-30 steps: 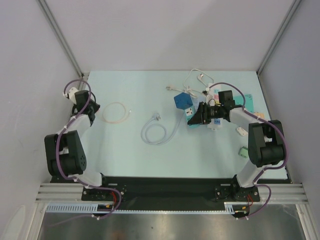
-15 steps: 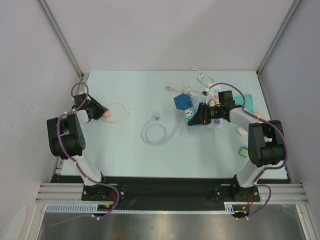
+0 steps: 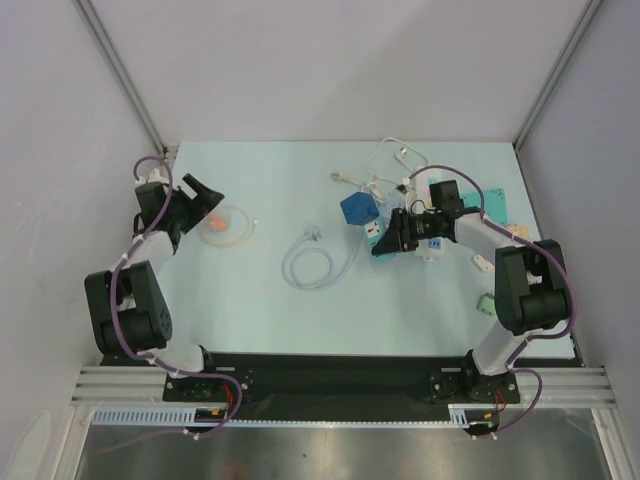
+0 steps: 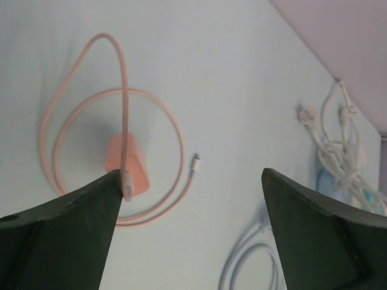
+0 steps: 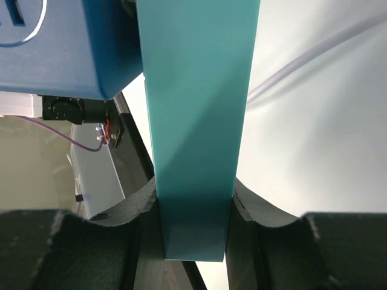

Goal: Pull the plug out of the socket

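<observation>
My right gripper (image 3: 393,236) is shut on a teal socket block (image 3: 381,240), which fills the right wrist view (image 5: 196,121) between my fingers (image 5: 260,229). A blue cube-shaped plug (image 3: 357,207) sits against the block's far end and shows at the upper left of the right wrist view (image 5: 60,48). My left gripper (image 3: 205,198) is open and empty, hovering over a pink cable loop (image 3: 228,224). In the left wrist view the pink charger (image 4: 128,164) and its cable (image 4: 175,127) lie just inside my left finger (image 4: 60,241).
A white cable coil (image 3: 315,262) lies mid-table and shows in the left wrist view (image 4: 254,260). A tangle of white cables and plugs (image 3: 392,160) lies behind the blue plug. Small adapters (image 3: 484,262) and coloured pieces (image 3: 487,303) lie at the right.
My left arm has swung, bringing its open gripper to the right over the pink cable. My right gripper has shifted slightly left with the teal block, and the blue plug moved left with it.
</observation>
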You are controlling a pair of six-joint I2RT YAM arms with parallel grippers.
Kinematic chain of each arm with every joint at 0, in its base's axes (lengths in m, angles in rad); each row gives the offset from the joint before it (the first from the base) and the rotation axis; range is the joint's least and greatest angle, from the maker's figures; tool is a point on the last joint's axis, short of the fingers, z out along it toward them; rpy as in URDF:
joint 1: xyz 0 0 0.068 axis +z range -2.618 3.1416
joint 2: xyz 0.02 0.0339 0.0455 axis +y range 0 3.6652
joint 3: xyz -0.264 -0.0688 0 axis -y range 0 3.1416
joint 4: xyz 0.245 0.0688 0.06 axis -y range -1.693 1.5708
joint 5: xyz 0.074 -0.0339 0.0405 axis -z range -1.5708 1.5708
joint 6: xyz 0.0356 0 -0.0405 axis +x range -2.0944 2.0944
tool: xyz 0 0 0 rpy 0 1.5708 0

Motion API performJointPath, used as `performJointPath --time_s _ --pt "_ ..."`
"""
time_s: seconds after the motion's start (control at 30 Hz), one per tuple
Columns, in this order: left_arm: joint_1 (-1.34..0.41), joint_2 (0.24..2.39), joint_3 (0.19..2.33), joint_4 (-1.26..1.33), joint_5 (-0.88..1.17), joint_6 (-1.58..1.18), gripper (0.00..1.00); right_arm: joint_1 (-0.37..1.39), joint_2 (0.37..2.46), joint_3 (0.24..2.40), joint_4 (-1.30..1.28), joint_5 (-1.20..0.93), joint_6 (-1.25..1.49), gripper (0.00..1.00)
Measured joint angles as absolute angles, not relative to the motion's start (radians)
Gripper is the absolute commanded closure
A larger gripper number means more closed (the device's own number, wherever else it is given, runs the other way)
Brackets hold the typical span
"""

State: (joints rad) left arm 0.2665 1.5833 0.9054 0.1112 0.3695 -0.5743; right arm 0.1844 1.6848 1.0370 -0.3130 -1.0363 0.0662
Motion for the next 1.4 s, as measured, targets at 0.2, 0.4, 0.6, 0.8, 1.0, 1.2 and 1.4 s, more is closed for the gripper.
performJointPath --time_s 0.2,0.4,0.6,0.8,1.0,1.2,1.4 --pt "0.182 1.43 0.833 0.166 0.415 -0.58 0.01 0.209 1.685 1.052 -0.342 -1.033 0.027 1.0" --pt "0.167 1.334 0.739 0.156 0.422 -0.607 0.01 0.21 1.685 1.052 -0.348 -1.029 0.009 1.0" --pt "0.181 1.257 0.676 0.145 0.422 -0.66 0.01 0.21 1.685 1.056 -0.36 -1.027 -0.001 1.0" --pt "0.234 1.182 0.616 0.15 0.45 -0.717 0.01 0.21 1.685 1.058 -0.375 -1.026 -0.015 1.0" --pt "0.166 1.061 0.583 0.159 0.53 -0.702 0.01 0.232 1.685 1.07 -0.403 -1.008 -0.044 1.0" --pt "-0.079 1.051 0.64 0.153 0.547 -0.706 0.01 0.268 1.685 1.08 -0.432 -0.979 -0.084 1.0" --pt "-0.343 1.139 0.672 0.181 0.434 -0.793 0.0 0.29 1.685 1.083 -0.453 -0.933 -0.122 1.0"
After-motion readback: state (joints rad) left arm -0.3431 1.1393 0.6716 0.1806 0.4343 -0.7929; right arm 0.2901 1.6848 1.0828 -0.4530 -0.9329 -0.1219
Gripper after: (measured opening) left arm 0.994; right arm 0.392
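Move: The blue cube socket lies some 39 cm to the left hand's right, about 4 cm back and roughly level with it. The teal bar it sits on is about 8 cm nearer the base than the cube and 5 cm farther right. The grey plug lies on the table about 28 cm right, 7 cm back and 10 cm below the left hand. From the right hand, which already grips the bar, the cube is about 9 cm ahead and 7 cm left. Left hand, open, sweeps about 25 cm right, drawing back 13 and rising, towards the cube; right keeps its grip. ##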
